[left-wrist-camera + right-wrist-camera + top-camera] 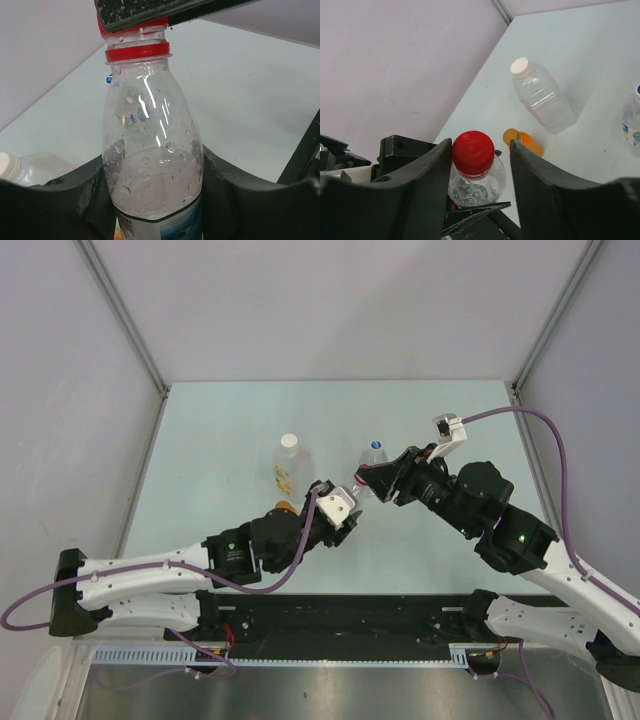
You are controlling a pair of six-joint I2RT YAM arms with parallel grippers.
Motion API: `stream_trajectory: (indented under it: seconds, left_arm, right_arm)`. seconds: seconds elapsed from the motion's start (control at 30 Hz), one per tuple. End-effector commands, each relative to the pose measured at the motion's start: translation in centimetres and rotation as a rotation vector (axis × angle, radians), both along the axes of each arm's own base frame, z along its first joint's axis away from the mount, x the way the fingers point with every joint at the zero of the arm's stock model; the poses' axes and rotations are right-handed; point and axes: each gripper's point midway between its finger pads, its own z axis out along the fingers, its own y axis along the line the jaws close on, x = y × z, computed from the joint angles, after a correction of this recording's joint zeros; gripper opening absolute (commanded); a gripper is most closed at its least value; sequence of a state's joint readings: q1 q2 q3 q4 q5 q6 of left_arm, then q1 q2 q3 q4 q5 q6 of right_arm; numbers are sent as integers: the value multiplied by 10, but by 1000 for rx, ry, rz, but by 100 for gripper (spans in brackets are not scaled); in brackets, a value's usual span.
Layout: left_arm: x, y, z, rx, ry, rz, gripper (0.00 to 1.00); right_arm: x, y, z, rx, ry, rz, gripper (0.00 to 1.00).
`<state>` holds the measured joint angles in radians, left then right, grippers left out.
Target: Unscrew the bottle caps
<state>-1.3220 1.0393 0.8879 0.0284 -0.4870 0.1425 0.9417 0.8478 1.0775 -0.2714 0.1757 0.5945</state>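
Observation:
My left gripper (152, 175) is shut on the body of a clear bottle (150, 150) with a red-and-blue label and holds it off the table. Its red cap (473, 153) sits between the fingers of my right gripper (481, 162). The left finger (427, 180) touches the cap, while a gap remains at the right finger (540, 185), so the gripper is open. From above, both grippers meet at the table's middle, the left gripper (345, 498) just left of the right gripper (362, 478). Behind them stand a white-capped bottle (290, 462) and a blue-capped bottle (373, 455).
A small orange bottle (526, 142) stands upright near the held bottle, also seen from above (285, 506). The white-capped bottle (542, 97) and the blue-capped bottle (632, 122) stand farther back. Grey walls (80, 390) close in the table on the left, back and right.

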Motion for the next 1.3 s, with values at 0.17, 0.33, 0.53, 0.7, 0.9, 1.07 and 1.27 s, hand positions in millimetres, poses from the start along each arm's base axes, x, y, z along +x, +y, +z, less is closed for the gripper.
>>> stream_trajectory:
  seconds: [0.17, 0.33, 0.53, 0.7, 0.9, 1.07, 1.27]
  left_arm:
    - [-1, -3, 7, -12, -22, -4, 0]
    - [-2, -3, 7, -13, -21, -6, 0]
    - [-25, -9, 27, -69, 1, -150, 0]
    - [-85, -18, 54, -137, 72, -508, 0]
    - [-146, 1, 92, -240, 192, -910, 0]
    - [-172, 16, 112, -261, 223, -1105, 0]
    - [-188, 21, 102, -217, 303, -1257, 0]
  right_arm:
    - [-2, -2, 17, 37, -34, -4, 25]
    - [-5, 0, 16, 31, -34, 18, 8]
    - [-27, 9, 23, 6, -108, 165, 0]
    - [-67, 14, 39, -13, -274, 400, 0]
    - [-140, 6, 62, 42, -485, 750, 0]
    - [-174, -3, 65, 70, -550, 930, 0]
    - [-199, -21, 77, 105, -654, 1014, 0]
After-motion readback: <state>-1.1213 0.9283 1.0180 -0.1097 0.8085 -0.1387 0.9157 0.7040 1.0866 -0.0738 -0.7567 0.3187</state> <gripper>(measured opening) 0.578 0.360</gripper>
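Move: Between the right hand's open fingers sits the red cap, within about 1 cm of the hand point; the blue-capped bottle stands roughly 15 cm ahead, 4 cm to the right and 17 cm lower. The left hand holds the red-capped bottle, its cap some 3 cm ahead, 4 cm right and 9 cm above. From that left hand the white-capped bottle is about 17 cm ahead, 11 cm left, 8 cm down; the orange bottle 5 cm ahead, 13 cm left, 14 cm down. Closing on the red cap, the right fingers pinch it first. Then both hands swing together back towards the base by about 16 cm and up some 7 cm. The left, still gripping the bottle, turns it roughly 60 degrees clockwise, while the right turns about 50 degrees counter-clockwise, its fingers tilting slightly upward and keeping the cap pinched. ##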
